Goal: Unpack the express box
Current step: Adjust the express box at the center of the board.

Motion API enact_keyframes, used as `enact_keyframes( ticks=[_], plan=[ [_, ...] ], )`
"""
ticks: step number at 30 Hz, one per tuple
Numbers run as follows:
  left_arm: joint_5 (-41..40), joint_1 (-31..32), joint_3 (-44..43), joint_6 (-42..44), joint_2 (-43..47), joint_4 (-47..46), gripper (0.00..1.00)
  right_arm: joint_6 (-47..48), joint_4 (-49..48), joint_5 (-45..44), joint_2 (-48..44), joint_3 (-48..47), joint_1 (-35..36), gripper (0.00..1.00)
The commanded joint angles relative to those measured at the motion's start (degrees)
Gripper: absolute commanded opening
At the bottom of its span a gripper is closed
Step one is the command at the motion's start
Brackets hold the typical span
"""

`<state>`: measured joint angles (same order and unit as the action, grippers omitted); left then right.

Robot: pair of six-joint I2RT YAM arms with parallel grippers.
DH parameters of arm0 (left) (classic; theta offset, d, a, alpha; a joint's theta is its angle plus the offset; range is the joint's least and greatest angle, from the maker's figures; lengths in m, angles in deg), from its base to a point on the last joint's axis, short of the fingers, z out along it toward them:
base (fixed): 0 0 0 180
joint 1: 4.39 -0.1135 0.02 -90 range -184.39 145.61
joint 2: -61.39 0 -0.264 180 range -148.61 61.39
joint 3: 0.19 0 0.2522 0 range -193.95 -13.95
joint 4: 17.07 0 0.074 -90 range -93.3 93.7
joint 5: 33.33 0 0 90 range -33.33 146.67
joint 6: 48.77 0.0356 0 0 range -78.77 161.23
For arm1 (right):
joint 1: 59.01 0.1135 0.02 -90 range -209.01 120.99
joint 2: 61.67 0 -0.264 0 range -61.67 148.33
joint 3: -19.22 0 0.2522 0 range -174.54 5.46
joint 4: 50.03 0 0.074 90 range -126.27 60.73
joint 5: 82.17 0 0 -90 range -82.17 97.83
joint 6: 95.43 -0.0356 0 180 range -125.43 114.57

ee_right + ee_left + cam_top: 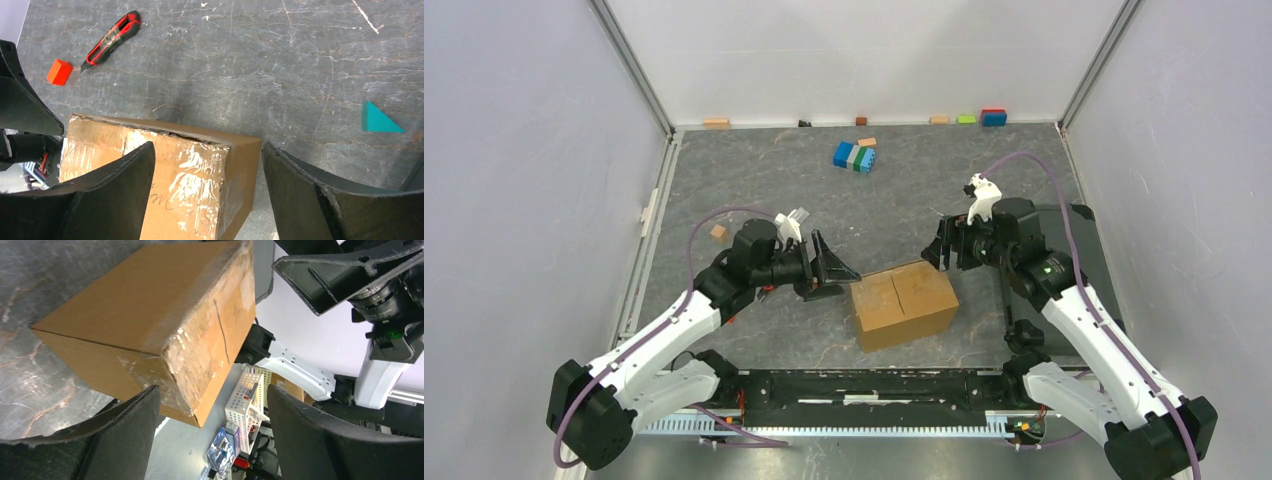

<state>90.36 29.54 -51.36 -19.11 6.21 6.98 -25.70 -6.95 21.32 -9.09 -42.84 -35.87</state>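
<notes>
The express box [904, 305] is a brown cardboard carton on the grey table, its flaps closed under glossy clear tape. My left gripper [839, 272] sits at the box's left edge, open. In the left wrist view the box [150, 315] fills the upper left, with one corner reaching down between the wide-apart jaws of the left gripper [212, 395]. My right gripper [944, 250] hovers just above the box's far right corner, open. The right wrist view shows the box [165, 165] and its taped top below the spread jaws of the right gripper [207, 150], which hold nothing.
A red and black utility knife [110, 42] and an orange block [59, 71] lie left of the box. A teal triangle [380, 119] lies on the table to the right. A blue-green block cluster [855, 156] sits further back, and small blocks [994, 117] line the back wall.
</notes>
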Motion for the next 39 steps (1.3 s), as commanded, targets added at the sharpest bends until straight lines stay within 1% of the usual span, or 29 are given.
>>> enact_keyframes(
  ticks=[1, 5, 7, 13, 18, 28, 39],
  plan=[
    [0.2, 2.4, 0.9, -4.4, 0.4, -4.5, 0.84, -0.1, -0.8, 3.4, 0.4, 0.4, 0.0, 0.81],
    [-0.5, 3.0, 2.2, -5.0, -0.2, -6.3, 0.83, 0.3, 1.1, 1.6, 0.4, 0.3, -0.1, 0.80],
    [-0.6, 3.1, 2.4, -5.0, -0.5, -6.6, 0.83, -0.3, 1.1, 2.6, 0.5, 0.5, 0.0, 0.75],
    [-0.8, 3.2, 2.5, -4.7, -1.4, -7.1, 0.83, -1.9, 1.6, 5.5, 0.8, 1.4, 0.0, 0.70],
    [-0.9, 3.3, 2.4, -4.3, -2.2, -8.0, 0.83, -2.2, 3.0, 5.7, 1.5, 1.1, 0.0, 0.70],
    [-1.0, 3.6, 2.4, -3.3, -3.4, -8.4, 0.83, -4.6, 3.4, 7.2, 1.6, 0.3, 0.0, 0.63],
    [-1.4, 3.6, 3.2, -2.5, -3.5, -8.5, 0.83, -5.1, 5.3, 6.7, 0.6, -1.8, 0.0, 0.63]
  ],
)
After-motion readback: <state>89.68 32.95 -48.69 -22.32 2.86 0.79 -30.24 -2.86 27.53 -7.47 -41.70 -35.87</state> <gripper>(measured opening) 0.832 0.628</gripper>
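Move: The express box is between the two open grippers. Its middle is about 11 cm to the left gripper's right, 1 cm back and 9 cm below, and some 6 cm to the right gripper's left, 8 cm back and 9 cm below. From the left gripper, the box cutter lies about 18 cm left, 6 cm ahead and 19 cm down. The teal block is about 10 cm right, 7 cm ahead and 19 cm below the right gripper. Ease the right gripper back and down over the box's far right corner, about 2 cm each way and a little left. Tip its fingers some 10 degrees steeper and partly close them, stopping well short of shut. Bring the left gripper right and down about 1.5 cm each to the far left corner, drawing back slightly first, fingers wide open. ##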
